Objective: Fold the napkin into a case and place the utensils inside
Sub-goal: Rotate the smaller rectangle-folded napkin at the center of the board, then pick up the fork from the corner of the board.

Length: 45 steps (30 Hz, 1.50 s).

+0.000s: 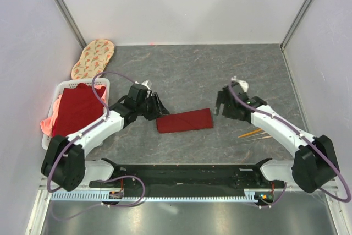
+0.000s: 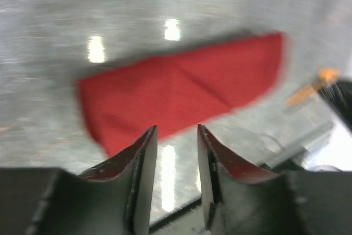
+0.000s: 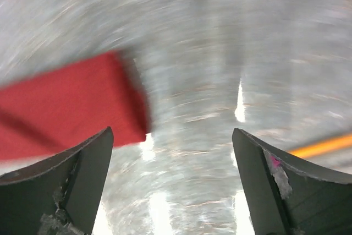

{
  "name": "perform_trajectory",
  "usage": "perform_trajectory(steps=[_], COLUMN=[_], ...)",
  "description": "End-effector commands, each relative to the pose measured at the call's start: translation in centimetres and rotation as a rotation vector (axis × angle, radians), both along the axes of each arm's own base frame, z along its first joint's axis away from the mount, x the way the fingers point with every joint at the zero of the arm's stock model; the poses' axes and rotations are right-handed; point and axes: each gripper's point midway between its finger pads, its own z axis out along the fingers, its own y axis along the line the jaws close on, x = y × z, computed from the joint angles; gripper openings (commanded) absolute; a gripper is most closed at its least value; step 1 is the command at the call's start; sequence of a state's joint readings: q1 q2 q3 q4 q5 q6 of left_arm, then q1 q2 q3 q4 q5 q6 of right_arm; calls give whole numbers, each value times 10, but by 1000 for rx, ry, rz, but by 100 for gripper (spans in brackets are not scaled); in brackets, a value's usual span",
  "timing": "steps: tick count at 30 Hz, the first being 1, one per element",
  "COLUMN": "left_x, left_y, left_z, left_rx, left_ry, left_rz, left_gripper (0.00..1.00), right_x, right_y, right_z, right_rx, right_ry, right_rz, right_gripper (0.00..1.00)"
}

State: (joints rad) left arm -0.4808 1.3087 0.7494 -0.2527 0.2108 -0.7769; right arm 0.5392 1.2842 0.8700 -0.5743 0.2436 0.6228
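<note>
The dark red napkin (image 1: 184,120) lies flat on the grey table as a folded rectangle, the case. My left gripper (image 1: 160,109) hovers just off its left end, jaws apart with nothing between them. My right gripper (image 1: 219,106) stands wide open just off its right end, also holding nothing. In the left wrist view the napkin (image 2: 181,89) lies beyond the left gripper (image 2: 176,130). In the right wrist view the napkin's end (image 3: 66,108) shows left of the right gripper (image 3: 173,133). The utensils (image 1: 253,133) lie on the table under my right forearm; an orange one (image 3: 322,147) shows blurred.
A white basket (image 1: 55,89) holding red and pink cloths stands at the left edge. An oval patterned mat (image 1: 93,58) lies behind it near the back wall. Pale walls close in the table on three sides.
</note>
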Motion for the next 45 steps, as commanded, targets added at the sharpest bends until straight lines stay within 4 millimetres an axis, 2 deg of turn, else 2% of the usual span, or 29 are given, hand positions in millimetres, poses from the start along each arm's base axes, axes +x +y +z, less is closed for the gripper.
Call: perform_trajectory(steps=[1, 2, 3, 4, 5, 6, 8, 12, 14, 16, 20, 27, 42, 45], left_x=[-9, -10, -16, -27, -33, -39, -53, -72, -78, -83, -89, -86, -84, -83], left_y=[-41, -47, -55, -67, -76, -82, -94, -104, -107, -110, -114, -115, -116, -116], left_z=[65, 78, 86, 93, 105, 110, 117, 125, 128, 130, 128, 128, 125, 122], left_rx=[-118, -135, -160, -180, -212, -229, -259, -312, -322, -324, -324, -319, -310, -306], left_ry=[-172, -198, -211, -223, -243, -248, -254, -247, -250, -253, -250, -253, -240, -235], left_rz=[-183, -208, -244, -295, -338, -365, -424, -507, -532, -552, -576, -569, -566, -564], left_gripper=[47, 47, 47, 47, 47, 47, 46, 45, 45, 45, 45, 45, 43, 44], right_x=[-12, -14, -16, -17, -22, -24, -26, -28, -29, -28, -24, -27, -33, -31], right_y=[-72, -76, -98, -107, -129, -139, -162, -187, -193, -189, -182, -176, -185, -184], right_z=[-9, -11, -15, -13, -14, -12, -5, -2, -11, -21, -36, -56, -66, -68], right_rx=[-26, 20, 38, 53, 39, 28, 12, -39, -42, -17, 32, 55, 70, 75], right_ry=[123, 151, 167, 166, 176, 172, 156, 164, 198, 234, 261, 303, 303, 304], right_rz=[-321, -351, -439, -481, -566, -608, -699, -781, -807, -812, -830, -847, -890, -885], right_gripper=[98, 98, 97, 95, 94, 92, 81, 72, 70, 67, 54, 50, 48, 43])
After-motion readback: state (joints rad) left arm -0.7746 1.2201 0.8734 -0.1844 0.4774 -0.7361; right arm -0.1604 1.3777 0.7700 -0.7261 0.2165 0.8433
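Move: The orange fork lies about 17 cm right of the right hand, 5 cm back and 8 cm below it. The two wood-handled utensils lie side by side some 3 cm nearer the robot than the fork, and the folded napkin's middle is about 19 cm to the right hand's left and 2 cm back. From the left hand, the fork is roughly 44 cm right and 6 cm back; the napkin's middle is about 11 cm right, 1 cm back, 8 cm down. Swinging right about 18 cm, away from the napkin, the right hand turns some 50 degrees clockwise, then sinks over the fork with its fingers tipped steeper and narrowed from wide open to half open. The left hand rises, draws right and back off the napkin's left end, turns clockwise, and then stays, fingers part open. ##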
